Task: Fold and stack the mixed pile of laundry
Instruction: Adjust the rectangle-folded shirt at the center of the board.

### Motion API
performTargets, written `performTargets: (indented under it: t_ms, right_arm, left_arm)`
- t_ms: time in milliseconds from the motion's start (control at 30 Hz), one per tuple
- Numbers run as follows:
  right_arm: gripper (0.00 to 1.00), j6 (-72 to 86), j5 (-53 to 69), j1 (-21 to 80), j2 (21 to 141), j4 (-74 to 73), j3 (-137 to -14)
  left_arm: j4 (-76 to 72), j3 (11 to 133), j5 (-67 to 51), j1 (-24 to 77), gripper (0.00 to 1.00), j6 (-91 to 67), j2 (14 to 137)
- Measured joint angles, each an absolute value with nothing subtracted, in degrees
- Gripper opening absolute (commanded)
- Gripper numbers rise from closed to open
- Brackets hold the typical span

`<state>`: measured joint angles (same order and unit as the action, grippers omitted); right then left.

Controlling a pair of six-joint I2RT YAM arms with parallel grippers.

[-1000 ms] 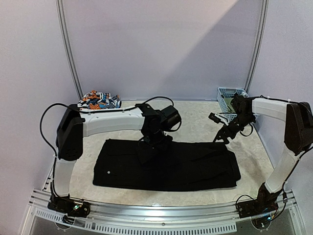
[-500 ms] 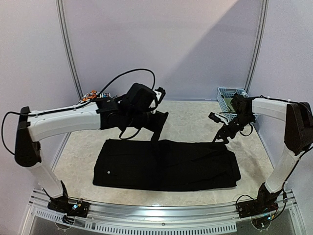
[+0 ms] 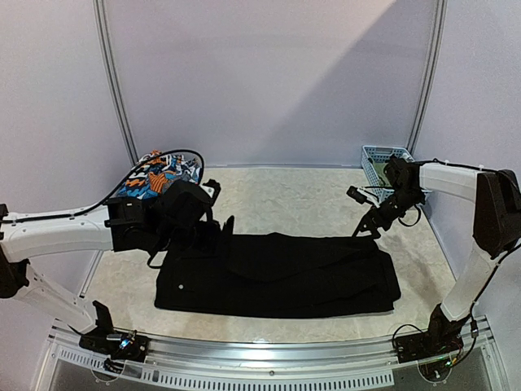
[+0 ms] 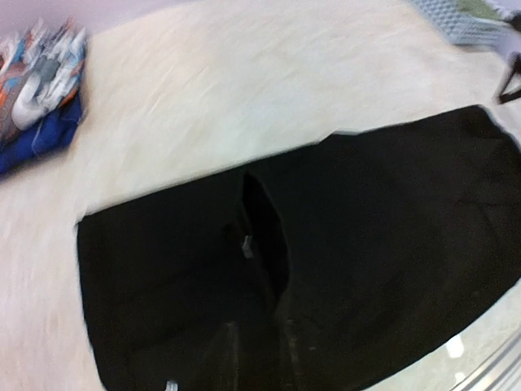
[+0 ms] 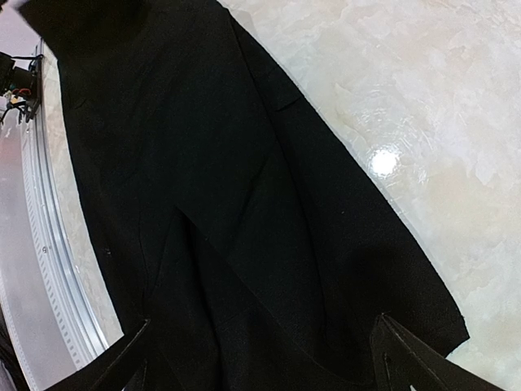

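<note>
The long black trousers [image 3: 281, 273] lie folded flat across the middle of the table. My left gripper [image 3: 221, 230] is raised over their far left edge. In the left wrist view its dark fingers [image 4: 232, 352] blur into the black cloth [image 4: 342, 244], with a narrow gap between them, and whether cloth sits in that gap does not show. My right gripper [image 3: 368, 226] hangs open just above the trousers' far right corner, wide fingertips [image 5: 134, 352] over black fabric [image 5: 244, 204]. The orange-blue-white print [image 3: 159, 173] lies at the back left on a blue piece [image 4: 32, 134].
A light-blue lattice basket [image 3: 381, 160] stands at the back right corner, behind my right arm. The metal rail [image 3: 260, 358] runs along the table's near edge. Bare marbled tabletop [image 3: 317, 199] stretches behind the trousers.
My left arm lifted a strip of black cloth from the trousers' middle, then swung left to their far left edge. The right arm stayed put.
</note>
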<state>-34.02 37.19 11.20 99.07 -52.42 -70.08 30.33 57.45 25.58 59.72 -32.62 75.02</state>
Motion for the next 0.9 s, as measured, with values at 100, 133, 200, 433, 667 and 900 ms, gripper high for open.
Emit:
performTargets:
  t_ms: [100, 133, 200, 433, 667, 900]
  right_arm:
    - [0.92, -33.9, 37.2, 11.2, 99.1, -52.4, -70.1]
    - [0.92, -33.9, 37.2, 11.2, 99.1, -52.4, -70.1]
    - [0.93, -33.8, 37.2, 11.2, 99.1, -52.4, -70.1]
    - [0.94, -33.7, 35.6, 12.1, 99.1, -52.7, -70.7]
    - [0.94, -33.8, 34.2, 13.5, 99.1, -52.9, -70.8]
    - [0.94, -33.8, 33.9, 13.5, 99.1, -52.9, -70.8]
  left_arm:
    - [39.9, 55.4, 29.7, 61.3, 0.33, -40.2, 72.2]
    - [43.2, 54.7, 31.2, 61.6, 0.38, -42.8, 70.7]
    - [47.5, 53.7, 34.2, 61.9, 0.52, -46.8, 67.6]
    - [42.7, 52.5, 36.4, 59.5, 0.59, -48.4, 67.0]
    - [43.3, 72.6, 27.1, 56.9, 0.59, -42.3, 95.4]
    - [50.9, 91.6, 19.2, 58.2, 0.55, -39.0, 116.6]
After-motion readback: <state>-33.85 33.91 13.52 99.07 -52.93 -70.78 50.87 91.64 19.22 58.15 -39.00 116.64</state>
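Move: The black shirt lies folded below the left hand, its middle about 17 cm to the right, 4 cm back and 15 cm down; a buttoned sleeve cuff is still up in the air at these fingers. The shirt's left-hand button is some 10 cm left and 7 cm back, also 15 cm down. From the right hand, the shirt's middle is roughly 27 cm left, 10 cm back and 8 cm below. Freeing the cuff, the left hand opens halfway, swings left about 9 cm, then right and down over shirt. ##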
